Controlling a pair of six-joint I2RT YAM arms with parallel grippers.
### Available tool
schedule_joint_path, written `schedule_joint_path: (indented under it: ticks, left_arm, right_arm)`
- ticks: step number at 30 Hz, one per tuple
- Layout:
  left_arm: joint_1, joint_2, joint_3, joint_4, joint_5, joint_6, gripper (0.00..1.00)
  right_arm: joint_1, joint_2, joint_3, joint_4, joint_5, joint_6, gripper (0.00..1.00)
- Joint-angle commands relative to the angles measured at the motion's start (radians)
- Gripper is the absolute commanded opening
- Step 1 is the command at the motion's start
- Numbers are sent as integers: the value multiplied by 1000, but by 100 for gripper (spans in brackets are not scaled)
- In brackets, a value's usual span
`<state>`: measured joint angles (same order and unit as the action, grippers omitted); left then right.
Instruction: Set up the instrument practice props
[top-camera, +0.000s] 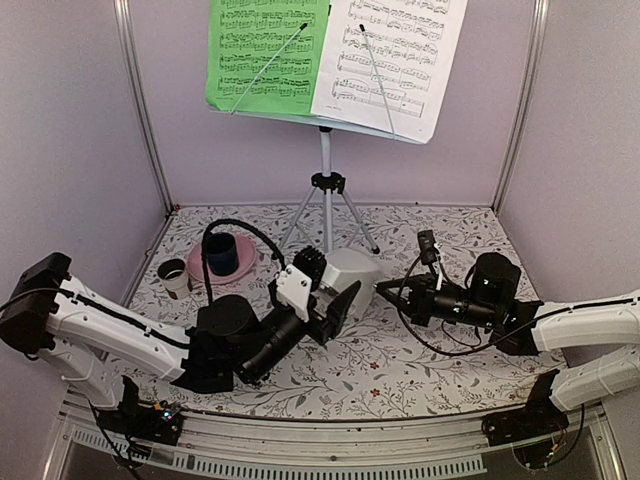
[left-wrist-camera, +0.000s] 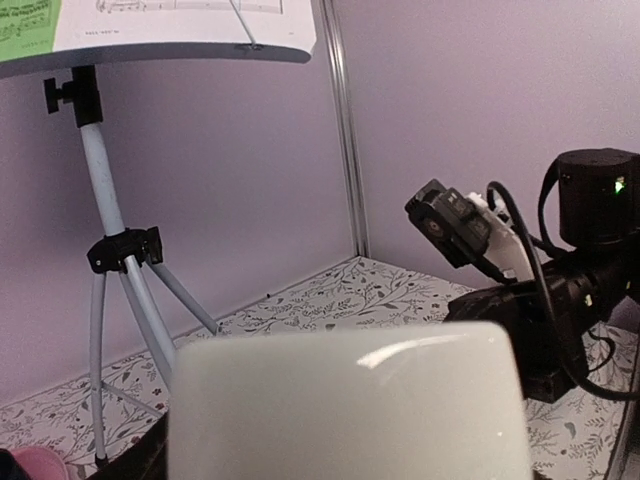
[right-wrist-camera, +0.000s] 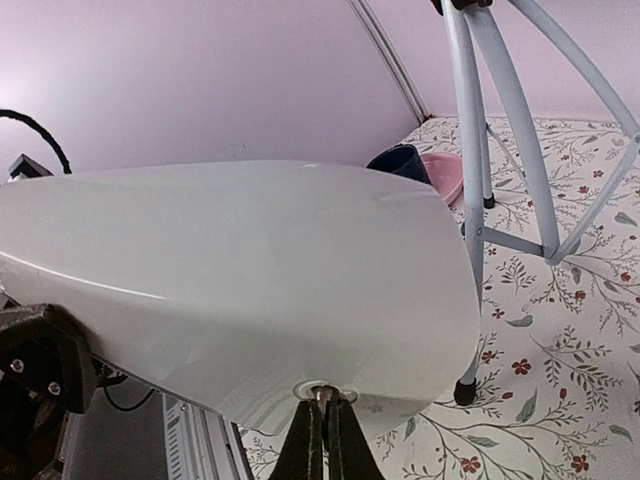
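The small white metronome (top-camera: 355, 270) is held well above the floral table, in front of the pale grey music stand (top-camera: 325, 160). My left gripper (top-camera: 329, 283) is shut on its body, which fills the lower half of the left wrist view as a white metronome (left-wrist-camera: 345, 405). My right gripper (right-wrist-camera: 325, 425) is shut on a small metal pin (right-wrist-camera: 322, 393) that sticks out of the metronome's side (right-wrist-camera: 250, 290). A green sheet (top-camera: 265, 50) and a white sheet (top-camera: 390, 55) of music rest on the stand's desk under two wire holders.
A dark blue cup (top-camera: 222, 253) stands on a pink plate (top-camera: 243, 268) at the left, with a small white cup (top-camera: 173, 275) beside it. The stand's tripod legs (right-wrist-camera: 480, 190) spread close behind the metronome. Walls enclose the table at the back and on both sides.
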<state>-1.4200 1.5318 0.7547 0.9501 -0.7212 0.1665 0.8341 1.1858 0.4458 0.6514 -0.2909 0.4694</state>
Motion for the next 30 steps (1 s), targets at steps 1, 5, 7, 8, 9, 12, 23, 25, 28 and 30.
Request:
schedule_joint_path:
  ticks: [1,5,7,8,9,12,23,25,28,30]
  left_arm:
    - [-30,-2,-34,117,137,123,2]
    - [-48,17,-48,153,156,197,1]
    - [-55,21,-58,174,159,222,0]
    - [-57,22,-62,180,160,228,0]
    - [-60,22,-64,182,160,233,0]
    - [-66,25,-58,176,158,238,0]
    - [-2,62,187,-209,33,-78,0]
    - [18,62,216,-301,43,-160,0]
    - [52,71,238,-366,111,-241,0]
    - [76,88,260,-419,157,-299,0]
  right_arm:
    - [-75,-36,-2,151,10,220,0]
    - [-104,-40,-33,231,1,415,0]
    - [-124,-38,-59,286,4,497,0]
    - [-135,-36,-74,307,6,558,0]
    - [-148,-33,-86,326,11,593,0]
    - [-158,-19,-111,365,27,688,0]
    - [-158,-44,-93,149,-107,435,54]
    - [-159,-95,-110,85,-117,374,71]
    - [-159,-176,-133,-28,-89,306,90]
    - [-158,-221,-133,-103,-68,250,95]
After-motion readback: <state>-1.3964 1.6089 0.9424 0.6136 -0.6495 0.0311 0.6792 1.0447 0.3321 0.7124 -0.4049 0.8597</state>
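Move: The right fingers are already shut on the small winding key in the white metronome's side, so the key lies at that hand's point, with the metronome's middle about 5 cm left of it, level fore and aft and 2 cm higher. From the left hand, which already holds the metronome, the key is some 7 cm right, 3 ahead and 4 lower; the stand's tripod is roughly 30 cm ahead, 1 left and 8 lower. Still pinching the metronome's winding key, the right hand rolls some 30 degrees clockwise, as seen looking along its fingers, while drifting a little to the right; then its fingers open wide, letting go of the key, and it draws farther right, about 5 cm in all. The left hand keeps its grip on the metronome, first easing back a centimetre or two and tipping up slightly against the twist, then carrying the body about 4 cm right and a little down, following the right hand as it tips forward again. ##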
